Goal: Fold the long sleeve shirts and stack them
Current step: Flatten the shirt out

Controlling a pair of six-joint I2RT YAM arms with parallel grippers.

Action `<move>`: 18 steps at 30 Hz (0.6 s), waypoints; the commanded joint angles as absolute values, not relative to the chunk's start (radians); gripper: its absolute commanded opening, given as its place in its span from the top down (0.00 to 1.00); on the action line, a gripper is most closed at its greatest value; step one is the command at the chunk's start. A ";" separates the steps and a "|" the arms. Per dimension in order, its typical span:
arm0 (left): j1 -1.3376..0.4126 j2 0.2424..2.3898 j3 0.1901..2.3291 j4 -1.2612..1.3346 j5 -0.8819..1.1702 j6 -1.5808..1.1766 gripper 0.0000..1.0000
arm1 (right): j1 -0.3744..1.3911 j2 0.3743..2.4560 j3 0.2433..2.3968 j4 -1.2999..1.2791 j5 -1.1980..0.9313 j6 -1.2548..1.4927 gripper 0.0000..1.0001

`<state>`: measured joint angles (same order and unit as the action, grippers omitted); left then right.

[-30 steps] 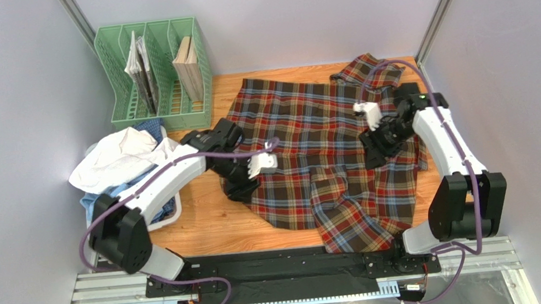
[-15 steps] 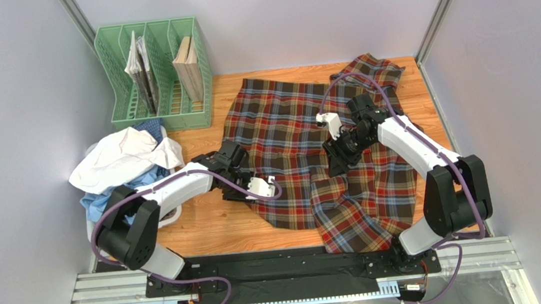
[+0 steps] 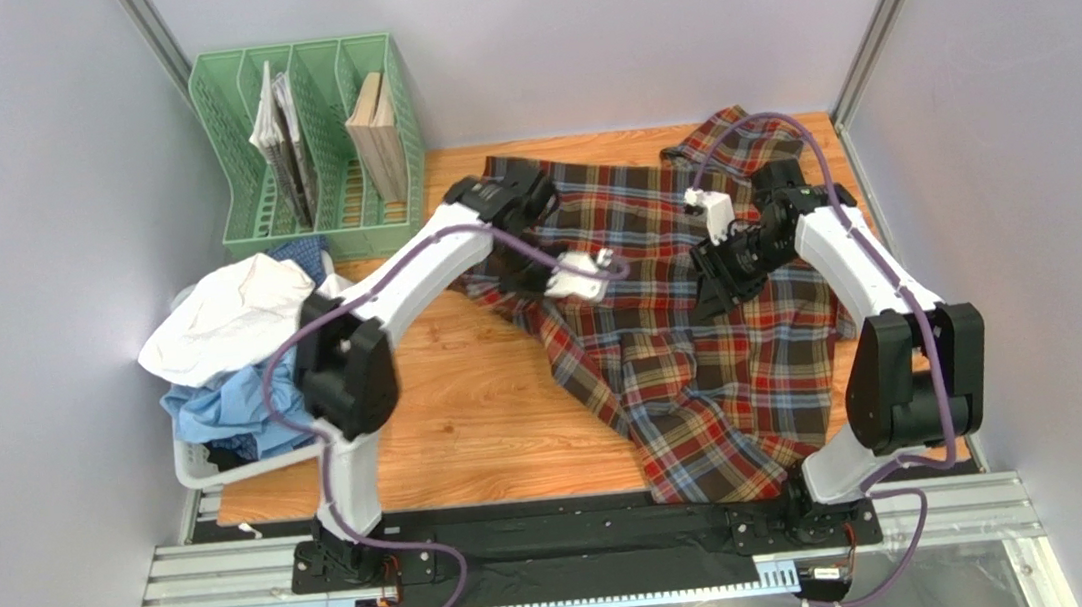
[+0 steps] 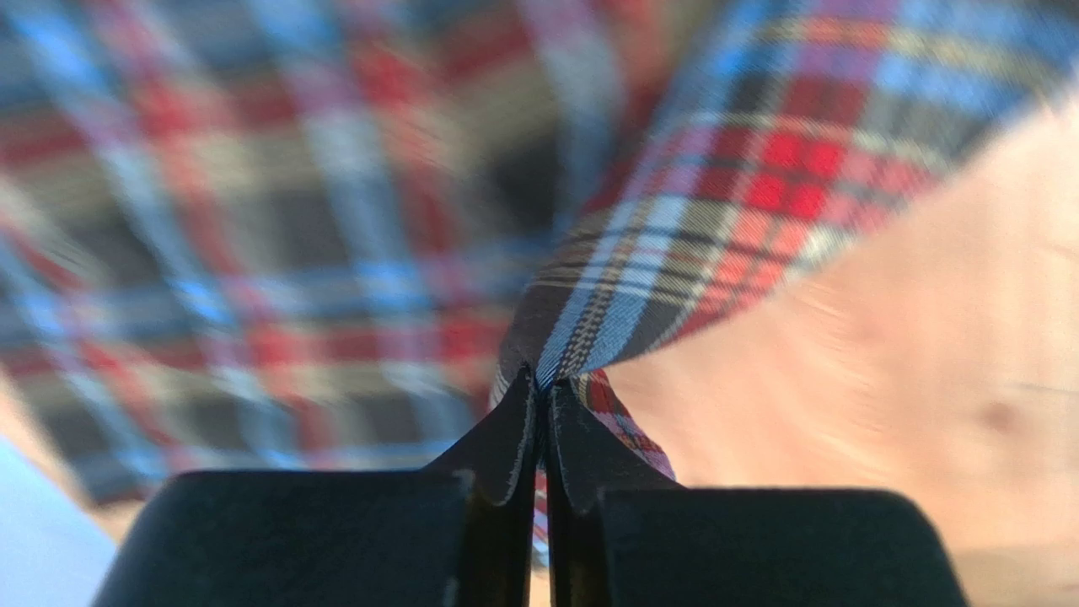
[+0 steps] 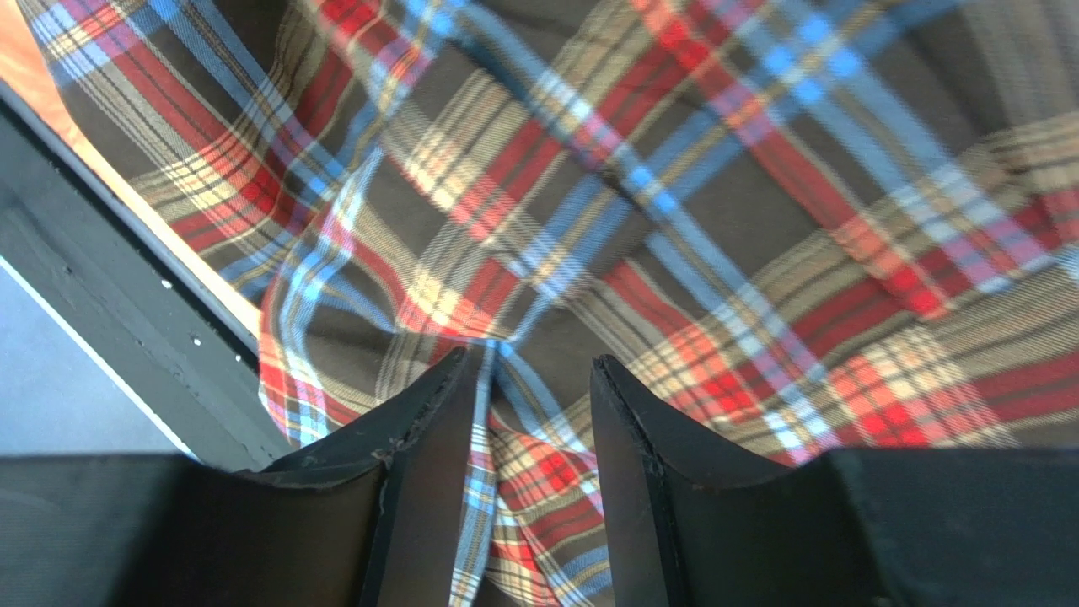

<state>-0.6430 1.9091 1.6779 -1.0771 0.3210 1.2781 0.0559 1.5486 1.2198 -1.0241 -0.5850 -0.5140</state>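
The tartan long sleeve shirt (image 3: 688, 349) lies spread over the middle and right of the wooden table (image 3: 454, 418). My left gripper (image 3: 557, 290) is shut on a fold of its left edge (image 4: 633, 316) and holds that edge up off the wood. My right gripper (image 3: 712, 293) hovers above the shirt's middle; its fingers (image 5: 437, 430) stand apart with a raised ridge of tartan (image 5: 507, 380) between them. Other shirts, white (image 3: 239, 313) and light blue (image 3: 218, 406), are heaped at the left.
A white basket (image 3: 202, 463) holds the heap at the left table edge. At the back left stands a green file rack (image 3: 319, 214) with books in it. Grey walls close in the table on three sides. The black rail (image 3: 572, 534) runs along the front.
My left gripper closed on the shirt's left edge and swung it from the front toward the back and middle, drawing the cloth off the wood. The right gripper shifted slightly left and narrowed.
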 commanded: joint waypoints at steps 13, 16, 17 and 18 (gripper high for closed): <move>-0.511 1.858 1.661 -0.679 0.483 0.798 0.37 | -0.055 1.597 1.289 -1.098 -0.601 -0.552 0.55; -0.511 1.819 1.604 -0.630 0.477 0.682 0.36 | -0.055 1.631 1.296 -1.071 -0.589 -0.534 0.56; -0.511 1.833 1.618 -0.652 0.459 0.637 0.39 | -0.055 1.647 1.301 -1.065 -0.588 -0.523 0.56; -0.506 1.868 1.630 -0.666 0.456 0.552 0.41 | -0.055 1.654 1.304 -1.065 -0.592 -0.520 0.56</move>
<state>-0.4648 1.8561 1.6203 -0.8280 0.4290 0.8005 -0.0566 1.6238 1.2831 -1.0985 -0.5846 -0.5301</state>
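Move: Still pinching the shirt's left edge some 9 cm above the table, the left hand has the stretch of shirt where this edge is taken about 9 cm ahead and 9 cm to its right, roughly 8 cm below. The shirt's far left corner lies about 18 cm ahead and 3 cm left; the trailing fold runs some 9 cm back and 8 cm right. From the right hand, that stretch is about 13 cm ahead and 16 cm left. Flicking the held edge forward and to the right, about 9 cm each way, the left hand opens and lets go of it at speed. The hand dips some 6 cm over the shirt, then swings back left and a little back, rising with its fingers open and turning about 30 degrees counter-clockwise. Open above the shirt, the right hand drifts 3 cm right. ##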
